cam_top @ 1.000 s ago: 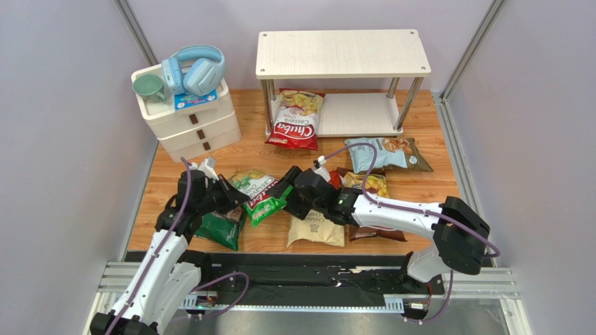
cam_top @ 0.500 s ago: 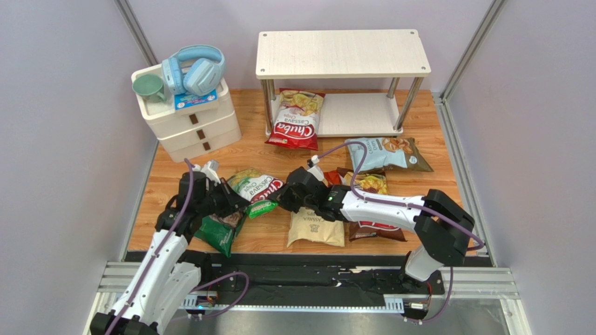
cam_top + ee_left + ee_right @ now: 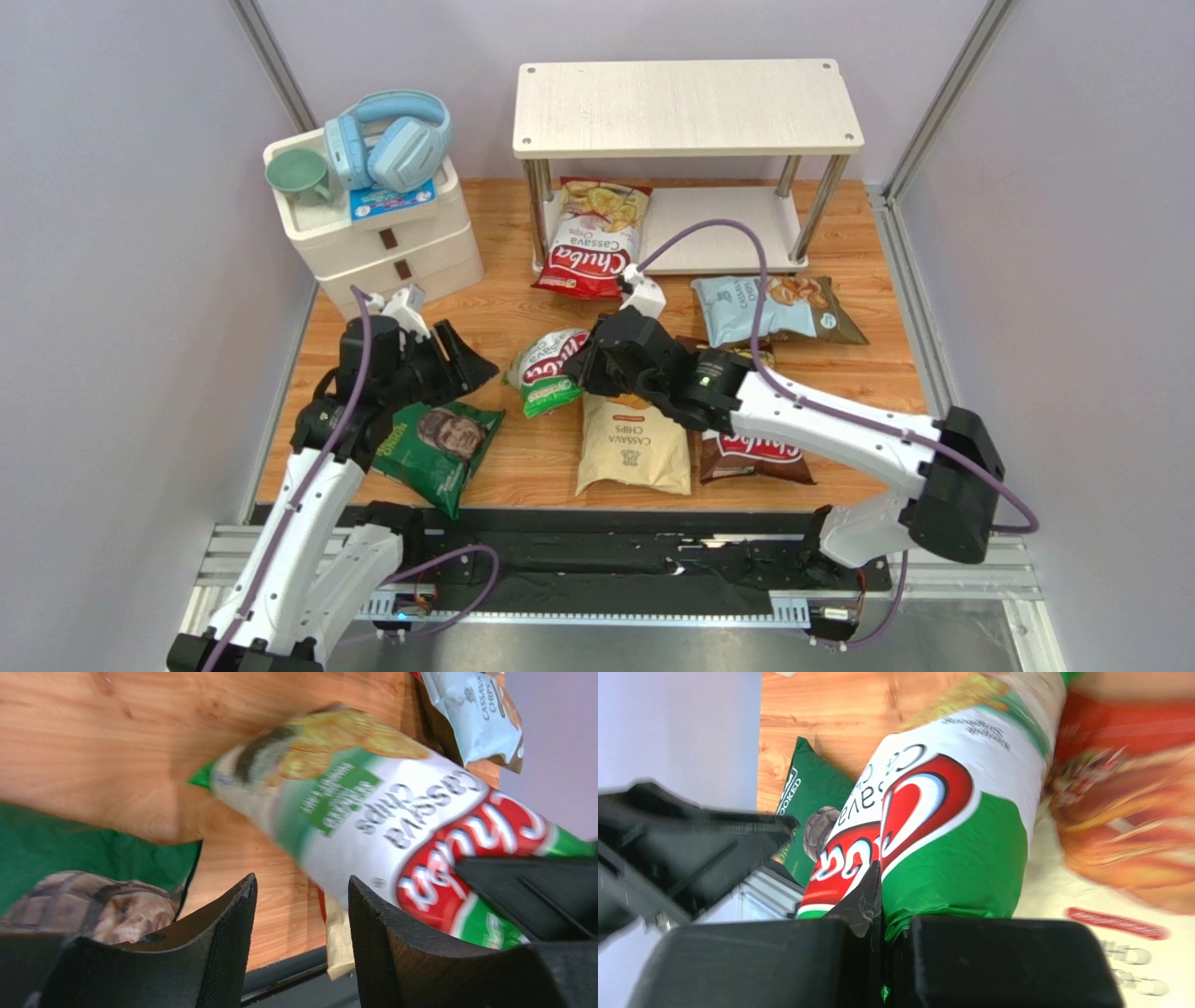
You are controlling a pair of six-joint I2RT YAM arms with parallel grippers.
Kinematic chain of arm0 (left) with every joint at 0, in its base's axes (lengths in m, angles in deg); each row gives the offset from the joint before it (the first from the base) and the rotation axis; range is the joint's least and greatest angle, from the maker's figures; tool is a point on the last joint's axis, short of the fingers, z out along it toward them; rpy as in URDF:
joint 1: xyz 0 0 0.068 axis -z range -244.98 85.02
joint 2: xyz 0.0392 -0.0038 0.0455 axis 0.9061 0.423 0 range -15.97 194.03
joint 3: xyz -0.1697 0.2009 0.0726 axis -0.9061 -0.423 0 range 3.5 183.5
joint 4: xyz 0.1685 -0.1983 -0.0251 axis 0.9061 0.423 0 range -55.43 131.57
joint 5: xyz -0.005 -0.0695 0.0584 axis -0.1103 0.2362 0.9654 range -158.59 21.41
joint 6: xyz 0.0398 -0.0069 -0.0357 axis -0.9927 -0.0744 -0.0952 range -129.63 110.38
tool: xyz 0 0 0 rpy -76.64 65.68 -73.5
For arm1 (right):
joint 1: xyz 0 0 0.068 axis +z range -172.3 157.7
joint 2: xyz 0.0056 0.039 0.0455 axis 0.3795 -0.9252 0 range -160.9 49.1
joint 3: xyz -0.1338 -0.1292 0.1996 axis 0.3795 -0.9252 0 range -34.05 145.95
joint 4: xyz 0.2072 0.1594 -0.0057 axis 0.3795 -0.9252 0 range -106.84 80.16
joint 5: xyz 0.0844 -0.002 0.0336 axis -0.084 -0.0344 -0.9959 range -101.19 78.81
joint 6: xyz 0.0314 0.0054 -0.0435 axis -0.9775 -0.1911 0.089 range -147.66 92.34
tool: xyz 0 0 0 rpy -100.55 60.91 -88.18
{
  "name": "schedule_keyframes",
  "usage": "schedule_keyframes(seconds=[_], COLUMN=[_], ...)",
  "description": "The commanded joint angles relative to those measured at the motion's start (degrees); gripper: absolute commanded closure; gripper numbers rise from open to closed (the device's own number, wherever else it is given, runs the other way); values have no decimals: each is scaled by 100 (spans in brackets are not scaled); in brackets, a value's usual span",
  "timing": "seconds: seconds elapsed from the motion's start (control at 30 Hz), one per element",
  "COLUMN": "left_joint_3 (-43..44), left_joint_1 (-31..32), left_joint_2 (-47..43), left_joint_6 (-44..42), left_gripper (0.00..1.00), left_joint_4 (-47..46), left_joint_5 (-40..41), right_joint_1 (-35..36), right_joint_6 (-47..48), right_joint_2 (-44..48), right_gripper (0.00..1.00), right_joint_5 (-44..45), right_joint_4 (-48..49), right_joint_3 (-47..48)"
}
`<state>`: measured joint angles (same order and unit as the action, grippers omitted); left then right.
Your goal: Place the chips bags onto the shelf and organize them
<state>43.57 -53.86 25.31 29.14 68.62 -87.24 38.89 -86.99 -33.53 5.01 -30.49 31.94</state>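
My right gripper (image 3: 579,373) is shut on the bottom edge of the green Chuba Cassava bag (image 3: 547,371), which hangs just above the floor; the pinched edge shows between its fingers (image 3: 885,910). My left gripper (image 3: 460,367) stands open just left of that bag (image 3: 393,819), nothing between its fingers (image 3: 231,945). The dark green bag (image 3: 436,447) lies below it. A red bag (image 3: 591,241) leans against the shelf (image 3: 687,108). The light blue bag (image 3: 772,308), cream bag (image 3: 633,445) and brown bag (image 3: 759,455) lie on the floor.
A white three-drawer unit (image 3: 393,259) at back left carries blue headphones (image 3: 393,137) and a green cup (image 3: 298,175). Grey walls and metal corner posts close in the wooden floor. A black rail (image 3: 631,560) runs along the near edge.
The left gripper opened, let go of the green bag and drew back left. The right gripper shut on that bag and moved it a little up and to the right.
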Motion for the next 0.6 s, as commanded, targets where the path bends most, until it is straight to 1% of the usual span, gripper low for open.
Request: schedule_keyframes(seconds=[0.0,0.03,0.07,0.13,0.17,0.2,0.27,0.33,0.37,0.47,0.57], left_joint_3=[449,414,370,212,176,124,88,27,18,35,79], left_joint_1=[5,5,5,13,5,5,5,5,5,5,5], left_joint_2=[249,241,223,153,144,100,65,21,21,38,56], left_joint_6=[-343,-317,-273,-211,-185,-159,-159,-150,-141,-132,-176], left_gripper=[43,43,43,44,44,44,45,45,45,46,46], left_joint_4=[375,358,314,173,164,147,138,120,111,111,199], left_joint_5=[503,529,530,468,433,415,424,459,442,354,310], right_joint_1=[-133,-160,-177,-186,-221,-256,-527,-835,-1124,-1565,-1759], right_joint_6=[1853,2038,2414,2741,2882,3179,3392,3481,3498,3481,3507], right_joint_2=[896,1168,1318,1800,1960,2100,2434,2558,2655,2743,2691], right_gripper=[100,100,100,100,100,100,100,100,100,100,100], right_joint_5=[489,489,671,1041,1460,1647,1972,1966,1852,1561,1438], right_joint_4=[-142,-150,-229,-361,-457,-484,-528,-529,-459,-37,472], right_joint_3=[353,370,422,405,318,256,168,19,-42,-341,-561])
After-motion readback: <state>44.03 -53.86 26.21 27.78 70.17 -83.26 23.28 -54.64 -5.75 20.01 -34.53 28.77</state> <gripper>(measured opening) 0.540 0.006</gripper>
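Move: The free stretch of the shelf's lower deck, right of the red bag, is where the green Chuba bag held by the right hand is bound: about 31 cm ahead of that hand, 22 cm right and 13 cm below. The red bag lies 32 cm ahead and 3 cm right, the blue bag 19 cm ahead and 33 cm right, the cream bag level and 9 cm right. From the left hand the free stretch is roughly 31 cm ahead, 36 cm right. The green Chuba bag, still pinched by its bottom edge in the shut right fingers, is swept to the robot's right and upward, over the cream bag towards the shelf's free side: some 19 cm right and 13 cm up, with about 5 cm forward coming mostly late. The climb levels off and just begins to sink, while the wrist tips the fingers up by roughly 30 degrees and swings somewhat clockwise. ##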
